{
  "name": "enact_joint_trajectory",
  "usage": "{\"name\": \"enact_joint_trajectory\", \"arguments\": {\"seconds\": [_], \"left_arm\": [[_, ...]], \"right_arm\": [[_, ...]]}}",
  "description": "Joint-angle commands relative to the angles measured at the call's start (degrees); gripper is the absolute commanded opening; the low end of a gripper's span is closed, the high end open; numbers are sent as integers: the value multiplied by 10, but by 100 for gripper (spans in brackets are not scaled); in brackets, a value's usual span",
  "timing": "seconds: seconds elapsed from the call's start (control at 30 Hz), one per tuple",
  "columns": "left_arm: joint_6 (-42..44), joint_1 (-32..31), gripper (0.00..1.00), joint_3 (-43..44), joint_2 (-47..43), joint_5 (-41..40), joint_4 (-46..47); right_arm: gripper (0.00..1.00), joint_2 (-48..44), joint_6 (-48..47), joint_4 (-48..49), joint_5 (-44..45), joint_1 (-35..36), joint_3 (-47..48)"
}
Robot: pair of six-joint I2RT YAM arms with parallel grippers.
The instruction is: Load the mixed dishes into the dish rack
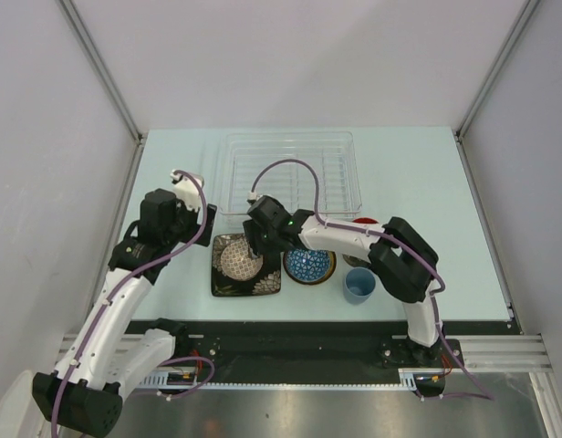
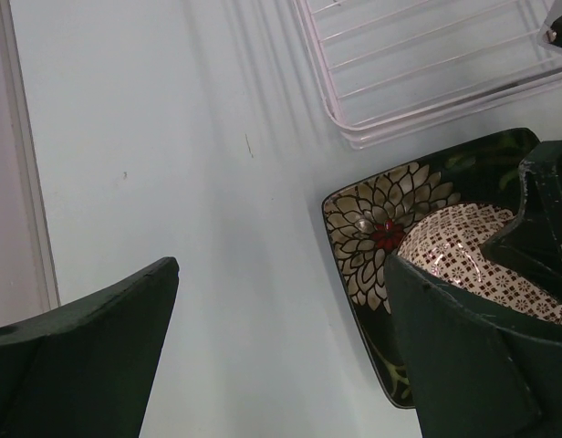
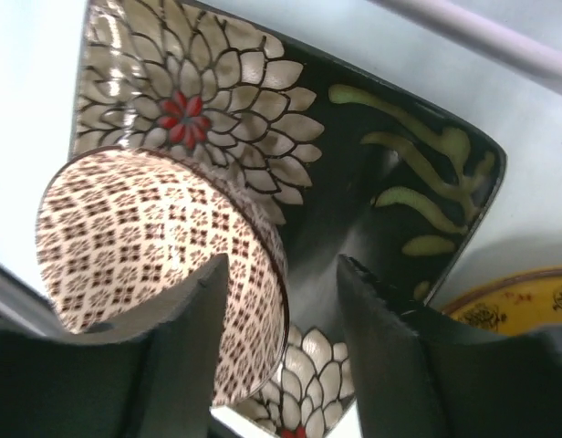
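The black square floral plate [image 1: 263, 285] lies at the front centre of the table, with the beige patterned bowl [image 1: 237, 263] standing on it. My right gripper [image 1: 255, 245] is open and straddles the bowl's right rim. In the right wrist view one finger [image 3: 171, 347] is inside the bowl [image 3: 126, 228] and the other is outside over the plate [image 3: 381, 210]. My left gripper [image 1: 204, 219] is open and empty over bare table just left of the plate [image 2: 372, 228]. The blue patterned bowl [image 1: 308, 265], the light-blue cup [image 1: 359, 284] and a mug's red edge [image 1: 363, 221] are on the right. The clear dish rack [image 1: 290, 173] stands behind them.
A yellow saucer edge [image 3: 527, 297] shows beside the plate in the right wrist view. The rack's corner [image 2: 427, 82] lies close above the plate in the left wrist view. The table's raised left border [image 2: 26, 182] runs along the left.
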Motion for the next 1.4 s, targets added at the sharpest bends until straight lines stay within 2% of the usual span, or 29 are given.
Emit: {"name": "enact_joint_trajectory", "arguments": {"seconds": [0.0,0.1,0.17,0.27,0.3,0.47,0.57,0.63,0.67,0.7,0.77,0.8,0.87,0.93,1.0,1.07,1.13,1.2,1.37], "left_arm": [[9,7,100,-7,-13,-14,26],[10,7,100,-10,-9,-14,28],[10,7,100,-9,-5,-14,31],[8,8,100,-6,-3,-12,34],[8,8,100,-5,-4,-12,36],[10,8,100,-7,1,-14,44],[10,9,100,-7,6,-15,49],[9,9,100,-6,9,-15,53],[8,10,100,-6,11,-14,53],[8,10,100,-5,12,-14,54],[6,11,100,-5,13,-12,54],[7,11,100,-8,13,-13,54],[5,11,100,-10,11,-14,57],[7,12,100,-10,11,-15,57],[8,12,100,-12,11,-16,58],[9,13,100,-13,13,-16,58],[9,14,100,-15,14,-16,60],[8,14,100,-18,17,-14,63],[-3,14,100,-24,26,-9,67]], "right_arm": [[48,27,-12,-22,44,18,47],[36,48,-20,-59,62,27,74],[33,50,-21,-69,68,30,76],[15,44,-29,-78,82,29,77],[0,41,-33,-83,93,29,87],[0,3,-71,-162,151,29,163],[0,-32,-111,-223,237,28,237],[0,-53,-146,-261,322,17,274],[0,-53,-157,-280,355,10,321],[0,-40,-162,-302,428,-1,348],[0,-15,-159,-381,514,-39,427],[0,3,-154,-407,598,-54,446],[0,44,-127,-479,645,-99,493],[0,69,-83,-530,652,-135,504],[0,71,-52,-542,665,-152,483],[0,77,2,-565,710,-167,468],[0,85,9,-560,748,-171,434],[0,81,-18,-503,771,-176,389],[0,134,-19,-502,833,-185,432]]}}
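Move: The right hand hovers half open over the forward-right rim of the patterned bowl, whose middle lies about 4 cm back, 4 cm left and 4 cm below. The square plate under it is centred some 4 cm back, 3 cm left and 6 cm down; the blue plate about 14 cm right, 3 cm back, 6 cm down. The dish rack's middle is roughly 19 cm ahead, 8 cm right, 3 cm down. From the left hand the bowl lies about 10 cm right, 4 cm back, 17 cm below. Pinching the bowl's forward-right rim, the right fingers close after sinking about 2 cm, then lift the bowl and swing it around 30 cm right and 17 cm forward to the rack's right end. The hand climbs well above its start before dipping again to some 15 cm up, while the wrist turns roughly 85 degrees, clockwise and over, leaving the fingers pointing forward-right. ##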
